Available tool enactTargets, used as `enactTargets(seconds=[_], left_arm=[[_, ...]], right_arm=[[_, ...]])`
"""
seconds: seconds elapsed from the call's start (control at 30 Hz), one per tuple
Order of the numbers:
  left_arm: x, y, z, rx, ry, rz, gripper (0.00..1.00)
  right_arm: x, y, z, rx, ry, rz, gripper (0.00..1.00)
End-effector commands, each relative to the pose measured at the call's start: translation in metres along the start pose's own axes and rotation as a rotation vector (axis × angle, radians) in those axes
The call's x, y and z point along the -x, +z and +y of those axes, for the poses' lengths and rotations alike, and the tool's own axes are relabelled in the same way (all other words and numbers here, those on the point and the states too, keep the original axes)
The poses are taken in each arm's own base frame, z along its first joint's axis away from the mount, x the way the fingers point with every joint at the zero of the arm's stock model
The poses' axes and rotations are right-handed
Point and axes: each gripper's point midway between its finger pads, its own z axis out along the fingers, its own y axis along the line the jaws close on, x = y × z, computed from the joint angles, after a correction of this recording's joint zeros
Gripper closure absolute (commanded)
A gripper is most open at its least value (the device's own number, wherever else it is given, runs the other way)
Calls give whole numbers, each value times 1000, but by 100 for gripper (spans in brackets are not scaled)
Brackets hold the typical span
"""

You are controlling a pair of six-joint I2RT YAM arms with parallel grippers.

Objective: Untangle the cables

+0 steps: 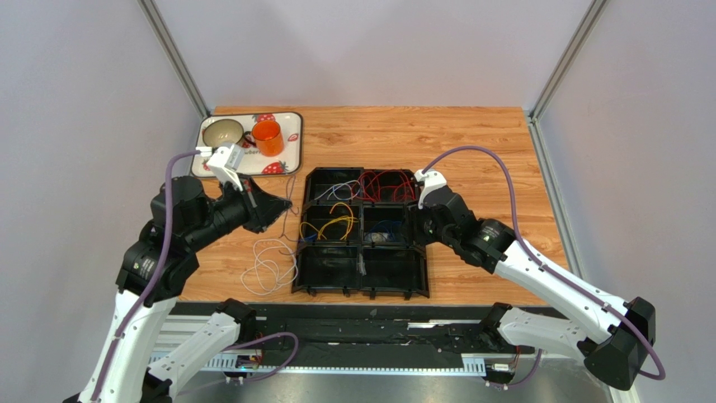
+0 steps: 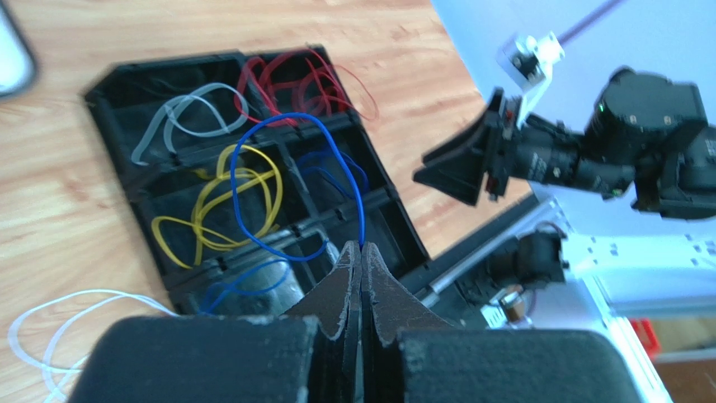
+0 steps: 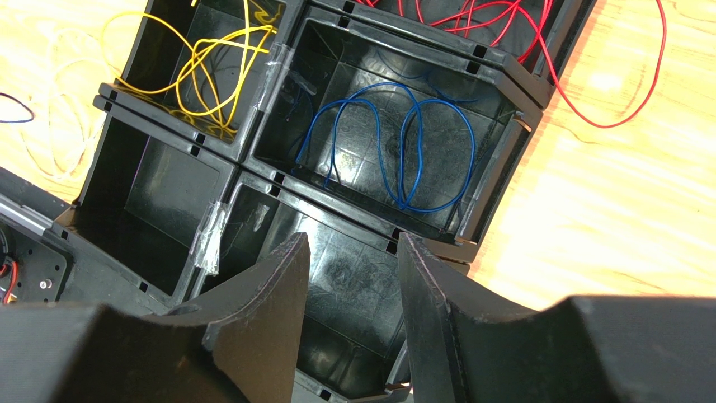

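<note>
A black six-compartment box (image 1: 361, 291) holds the sorted cables. In the left wrist view, my left gripper (image 2: 362, 247) is shut on a thin blue cable (image 2: 359, 195), which loops up over the box (image 2: 118, 92). Yellow cables (image 2: 220, 195), red cables (image 2: 290, 77) and a pale white cable (image 2: 181, 113) lie in separate compartments. More white cables (image 1: 269, 264) lie loose on the table left of the box. My right gripper (image 3: 353, 252) hangs open above an empty front compartment, nothing between its fingers. Just beyond it, more blue cables (image 3: 395, 143) rest in a compartment.
A strawberry-patterned tray (image 1: 290, 126) at the back left carries a bowl (image 1: 223, 133) and an orange cup (image 1: 267, 138). The left gripper (image 1: 286, 204) hovers at the box's left edge, the right gripper (image 1: 412, 228) at its right side. Grey walls enclose the wooden table.
</note>
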Motion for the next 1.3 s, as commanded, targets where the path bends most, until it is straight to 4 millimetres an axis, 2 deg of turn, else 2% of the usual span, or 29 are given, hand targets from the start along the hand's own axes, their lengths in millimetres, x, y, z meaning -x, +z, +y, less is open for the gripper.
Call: enactTargets(seconds=[0.0,0.13,0.33,0.5,0.8,1.03,1.27], left_arm=[[-17,7,-15,-127,-13,56,100],[-28,7,-15,-154,-35,61,100],[-47,16,-13,-184,-70,110,100],[-66,28,-3,-163,-96,153,100],[-123,64,9,-158,-204,218,100],[-150,78,35,-56,-201,258,100],[-174,83,50,-9,-227,300,100]], right_arm=[[8,-7,2,7,20,-34,53],[7,-6,2,9,25,-31,53],[5,-4,3,13,27,-26,53],[5,-3,3,11,27,-25,53],[3,-1,4,18,31,-20,53],[2,-1,2,9,29,-19,53],[0,2,3,12,33,-13,53]])
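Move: The left gripper already holds the blue cable high up. The empty front-left compartment lies about 33 cm below it, 5 cm to its right and 2 cm ahead. From that hand, the yellow cable is some 14 cm ahead and 7 cm right, and the white cable 3 cm ahead and 8 cm left, both about 35 cm down. From the idle right gripper, the compartment is roughly 20 cm left, 1 cm back and 14 cm down. Lower the left gripper about 18 cm towards the front-left compartment, easing it some 5 cm to the right on the way. Tip the fingers about 20 degrees further down as you sink, and keep them shut on the blue cable so that its hanging length comes down with the hand. ##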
